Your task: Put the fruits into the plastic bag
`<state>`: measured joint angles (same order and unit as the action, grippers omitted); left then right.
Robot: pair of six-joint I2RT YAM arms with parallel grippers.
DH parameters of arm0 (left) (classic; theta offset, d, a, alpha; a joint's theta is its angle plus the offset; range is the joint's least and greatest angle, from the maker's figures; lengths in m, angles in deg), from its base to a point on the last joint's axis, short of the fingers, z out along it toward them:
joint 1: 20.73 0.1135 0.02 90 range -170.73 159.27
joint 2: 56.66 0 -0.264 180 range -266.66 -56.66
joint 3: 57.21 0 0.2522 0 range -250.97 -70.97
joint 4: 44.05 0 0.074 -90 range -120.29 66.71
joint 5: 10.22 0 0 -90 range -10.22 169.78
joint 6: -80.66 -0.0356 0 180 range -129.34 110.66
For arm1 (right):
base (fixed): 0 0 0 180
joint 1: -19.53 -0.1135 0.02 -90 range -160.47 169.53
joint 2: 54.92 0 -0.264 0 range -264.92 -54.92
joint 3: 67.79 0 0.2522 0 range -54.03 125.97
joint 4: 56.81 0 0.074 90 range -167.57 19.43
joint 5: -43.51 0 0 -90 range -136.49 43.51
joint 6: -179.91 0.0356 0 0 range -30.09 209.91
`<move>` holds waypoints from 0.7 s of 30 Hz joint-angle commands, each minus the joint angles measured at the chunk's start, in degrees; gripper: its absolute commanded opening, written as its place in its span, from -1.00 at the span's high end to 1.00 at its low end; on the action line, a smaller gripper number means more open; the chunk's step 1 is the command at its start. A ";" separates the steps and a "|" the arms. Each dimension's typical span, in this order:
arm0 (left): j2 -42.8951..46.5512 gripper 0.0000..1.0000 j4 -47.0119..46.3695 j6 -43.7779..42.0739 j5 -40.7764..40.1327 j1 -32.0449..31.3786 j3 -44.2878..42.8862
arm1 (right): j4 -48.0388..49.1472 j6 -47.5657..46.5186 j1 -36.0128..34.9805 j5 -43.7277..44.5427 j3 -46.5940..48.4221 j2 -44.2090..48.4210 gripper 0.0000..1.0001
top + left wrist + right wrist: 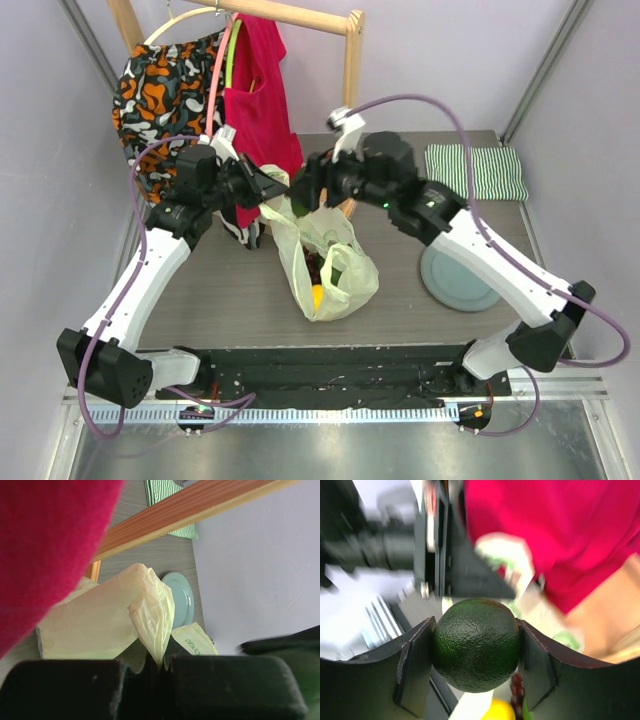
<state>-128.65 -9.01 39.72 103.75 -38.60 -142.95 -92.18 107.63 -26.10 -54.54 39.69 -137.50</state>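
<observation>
The pale-green plastic bag (325, 262) stands mid-table with its mouth pulled up. My left gripper (262, 188) is shut on the bag's upper edge; the left wrist view shows the thin film (150, 615) pinched between the closed jaws (159, 666). My right gripper (305, 195) hangs over the bag mouth, shut on a dark green avocado (476, 644) that fills the gap between its pads. Inside the bag lie a yellow citrus (317, 297), dark grapes (315, 268) and a green fruit (352, 272). Below the avocado, the right wrist view catches the yellow fruit (499, 711) and the grapes (516, 690).
A round grey plate (458, 275) lies right of the bag. A green-and-white striped cloth (477, 172) sits at the back right. A red garment (258, 90) and a patterned one (165, 85) hang from a wooden rack (352, 60) close behind both grippers.
</observation>
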 commanded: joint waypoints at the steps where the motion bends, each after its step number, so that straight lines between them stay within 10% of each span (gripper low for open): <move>1: 0.62 1.00 -1.85 -0.28 0.20 0.20 -0.70 | -9.58 -6.38 -4.73 6.11 2.88 -2.13 0.49; 17: 0.35 1.00 -1.85 -0.19 0.29 0.20 -1.14 | -26.65 -12.18 -7.99 19.92 -0.20 -10.66 0.48; 21: 0.36 1.00 -1.68 -0.28 0.12 0.20 -1.14 | -25.42 -12.62 -7.90 17.99 -0.11 -14.43 0.14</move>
<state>-128.65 -9.01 39.72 103.77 -38.60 -142.95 -118.01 96.81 -33.73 -37.32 39.71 -149.26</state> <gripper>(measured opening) 0.023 0.657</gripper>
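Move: The right hand already holds the green avocado, with the plastic bag's open mouth about 20 cm below, 3 cm back and 3 cm to its right. The left gripper is some 4 cm ahead, 4 cm left and 8 cm below. In the bag, the grapes lie about 29 cm below, level forward and 2 cm right; the yellow fruit 30 cm below, 5 cm back, 3 cm right. From the left hand, the mouth is roughly 7 cm back, 6 cm right, 13 cm down. Right hand lowers the gripped avocado some 18 cm into the bag's mouth, fingers tipping down about 40 degrees. ##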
